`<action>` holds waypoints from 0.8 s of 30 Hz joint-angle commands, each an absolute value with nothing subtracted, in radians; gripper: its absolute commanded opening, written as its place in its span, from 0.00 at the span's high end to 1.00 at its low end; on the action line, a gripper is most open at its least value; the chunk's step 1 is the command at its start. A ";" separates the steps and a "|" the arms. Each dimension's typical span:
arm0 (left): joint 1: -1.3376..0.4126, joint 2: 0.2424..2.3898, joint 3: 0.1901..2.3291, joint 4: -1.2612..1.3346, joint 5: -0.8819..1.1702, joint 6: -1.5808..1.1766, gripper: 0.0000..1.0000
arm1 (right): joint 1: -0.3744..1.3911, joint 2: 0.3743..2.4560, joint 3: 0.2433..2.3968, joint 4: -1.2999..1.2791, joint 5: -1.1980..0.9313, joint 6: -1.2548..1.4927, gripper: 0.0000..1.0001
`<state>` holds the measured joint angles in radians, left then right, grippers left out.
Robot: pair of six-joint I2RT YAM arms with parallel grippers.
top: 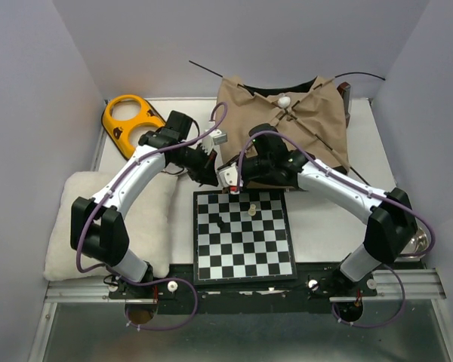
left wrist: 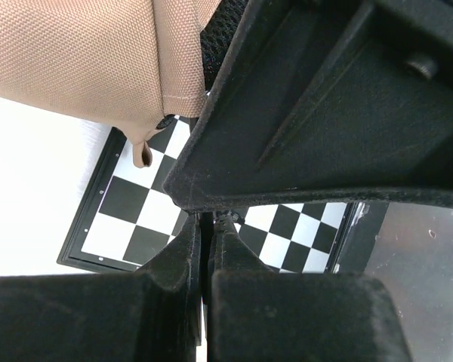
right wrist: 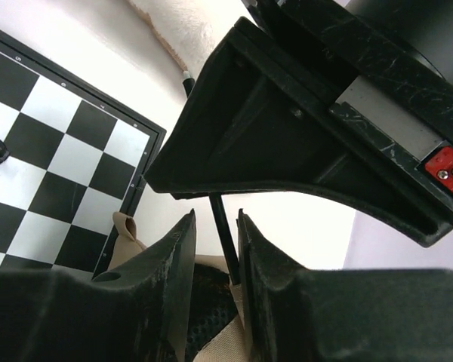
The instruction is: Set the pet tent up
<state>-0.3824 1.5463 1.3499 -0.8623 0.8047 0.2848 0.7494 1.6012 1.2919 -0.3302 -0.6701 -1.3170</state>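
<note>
The pet tent lies slumped at the back of the table, tan fabric with a white pom-pom on top and thin black pole ends sticking out. Both grippers meet at its front left corner, above the chessboard's far edge. My left gripper is shut, apparently on the end of a thin black pole. In the right wrist view that pole comes out of the tan sleeve and passes between the fingers of my right gripper, which stand slightly apart around it with a gap on one side.
A chessboard with two small pieces lies just in front of the tent. A fluffy white cushion covers the left side. An orange two-hole object sits back left, and a metal bowl sits by the right arm.
</note>
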 commanded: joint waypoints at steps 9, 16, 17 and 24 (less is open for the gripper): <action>-0.359 1.520 1.349 -0.737 0.873 0.299 0.48 | 0.755 1.621 1.333 -0.296 -0.562 -1.350 0.99; -0.059 1.229 0.961 -0.030 1.040 -0.055 0.13 | 0.693 1.618 1.405 -0.291 -0.545 -1.295 0.99; -0.031 1.179 0.883 0.120 1.028 -0.098 0.01 | 0.686 1.620 1.411 -0.294 -0.538 -1.292 0.99; -0.011 1.150 0.735 0.200 1.035 0.017 0.01 | 0.650 1.597 1.482 -0.322 -0.561 -1.232 0.99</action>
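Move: Between the right hand's open pads, practically at its hand point, runs the tent pole; the left hand, which still grips the pole nearer its tip, has that stretch about 5 cm to its right. From the right hand, the tent fabric's middle is some 18 cm ahead, 16 cm right and 12 cm lower. The chessboard lies around 12 cm back, 5 cm right and 20 cm below the right hand; the steel bowl is about 12 cm ahead, 9 cm left and 17 cm below the left hand. Shutting on the tent pole almost in place, the right hand pinches it beside the left gripper. The left fingers then open wide and let go, and that hand backs off left about 9 cm, also forward and up, towards the bowl, its wrist turning some 40 degrees. Keeping its grip, the right hand carries the pole up and forward, roughly 5 cm each. ##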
